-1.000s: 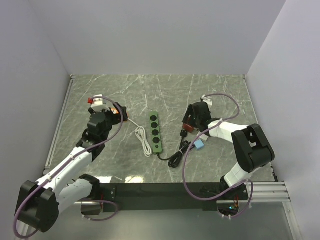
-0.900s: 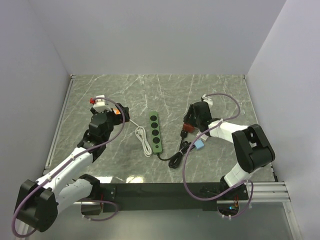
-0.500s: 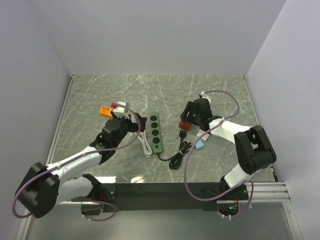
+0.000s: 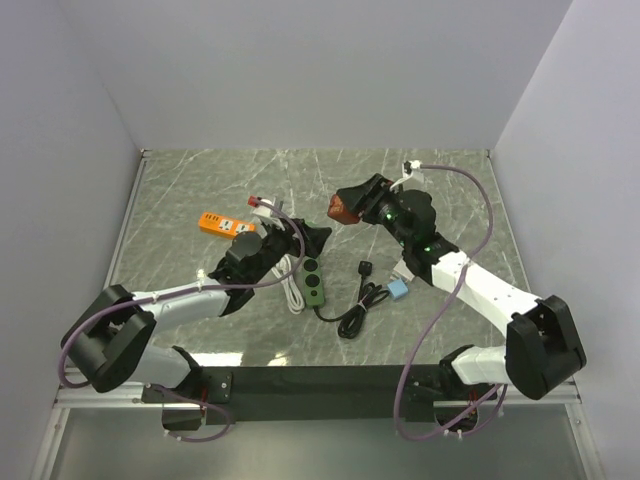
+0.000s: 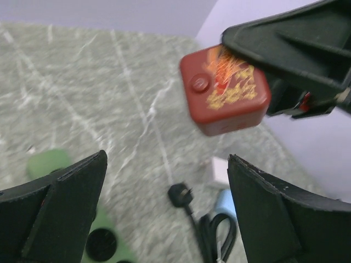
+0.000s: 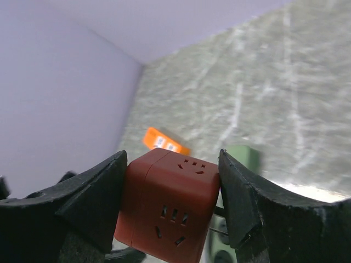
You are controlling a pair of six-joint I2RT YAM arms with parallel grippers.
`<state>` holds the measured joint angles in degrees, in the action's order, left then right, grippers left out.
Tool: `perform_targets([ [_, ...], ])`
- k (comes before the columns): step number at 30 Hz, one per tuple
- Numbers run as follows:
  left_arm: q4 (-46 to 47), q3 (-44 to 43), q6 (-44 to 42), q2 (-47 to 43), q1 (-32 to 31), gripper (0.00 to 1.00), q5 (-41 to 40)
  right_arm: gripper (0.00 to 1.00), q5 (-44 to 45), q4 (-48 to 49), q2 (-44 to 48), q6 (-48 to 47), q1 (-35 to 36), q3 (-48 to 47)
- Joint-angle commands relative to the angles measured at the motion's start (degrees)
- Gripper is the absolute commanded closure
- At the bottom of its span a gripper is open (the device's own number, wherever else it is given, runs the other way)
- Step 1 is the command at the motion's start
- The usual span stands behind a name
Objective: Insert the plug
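My right gripper [image 4: 350, 206] is shut on a red socket cube [image 4: 344, 209], held in the air above the table's middle. In the right wrist view the cube [image 6: 170, 205] sits squarely between both fingers, its socket holes facing the camera. The black plug [image 4: 365, 267] lies loose on the table at the end of a coiled black cable [image 4: 354, 312], also seen in the left wrist view as the plug [image 5: 178, 193]. My left gripper [image 4: 306, 241] is open and empty, hovering over the green power strip [image 4: 314, 280] and facing the cube [image 5: 225, 90].
An orange block [image 4: 224, 223] lies at the left on the marble table [image 4: 200, 190]. A looped white cable [image 4: 290, 285] runs beside the power strip's left side. A small light-blue box [image 4: 398, 290] sits right of the black cable. Walls close in the back and sides.
My right gripper closed on the red cube, lifted it off the table and carried it left. My left arm swung right, from the orange block to above the power strip.
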<state>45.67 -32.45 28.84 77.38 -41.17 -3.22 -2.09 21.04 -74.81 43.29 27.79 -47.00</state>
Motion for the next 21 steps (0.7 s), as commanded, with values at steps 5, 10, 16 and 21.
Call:
perform_targets([
  [5, 10.9, -3.0, 2.0, -1.0, -2.2, 0.04, 2.7, 1.00, 0.6, 12.3, 2.6, 5.1, 2.6, 3.1],
  [10, 11.8, -2.9, 1.8, -0.8, -3.1, 0.04, 3.4, 1.00, -0.2, 16.3, 2.3, 7.2, 3.3, 4.6],
  [16, 11.1, -4.8, 1.9, 0.9, -4.0, 0.03, 3.7, 1.00, 0.3, 18.2, 2.2, 8.0, 4.2, 5.4],
  [21, 11.3, -6.2, 1.2, 2.5, -4.6, 0.03, 3.4, 1.00, 1.0, 18.6, 2.7, 8.0, 4.7, 6.2],
])
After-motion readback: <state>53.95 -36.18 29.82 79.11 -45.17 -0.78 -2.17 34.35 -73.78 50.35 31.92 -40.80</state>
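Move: Held up in the right fingers, the red plug lies about 5 cm ahead of the open left hand, 8 cm to its right and 5 cm higher. Below the left hand by some 17 cm is the green strip, 3 cm ahead and 1 cm left. The right hand's target, the left gripper, is about 6 cm back, 7 cm left and 4 cm lower; the black plug lies 4 cm back, 5 cm right and 22 cm below the right hand. Bringing the open left gripper up to the red plug: it rises about 5 cm and goes some 4 cm right, fingers spread, tipping slightly upward and turning a little clockwise. The right hand keeps its grip and carries the plug to meet it, about 4 cm left and back with a slight rise, rolling some 10 degrees so its left side lifts. Contact with the left fingers can't be seen. ##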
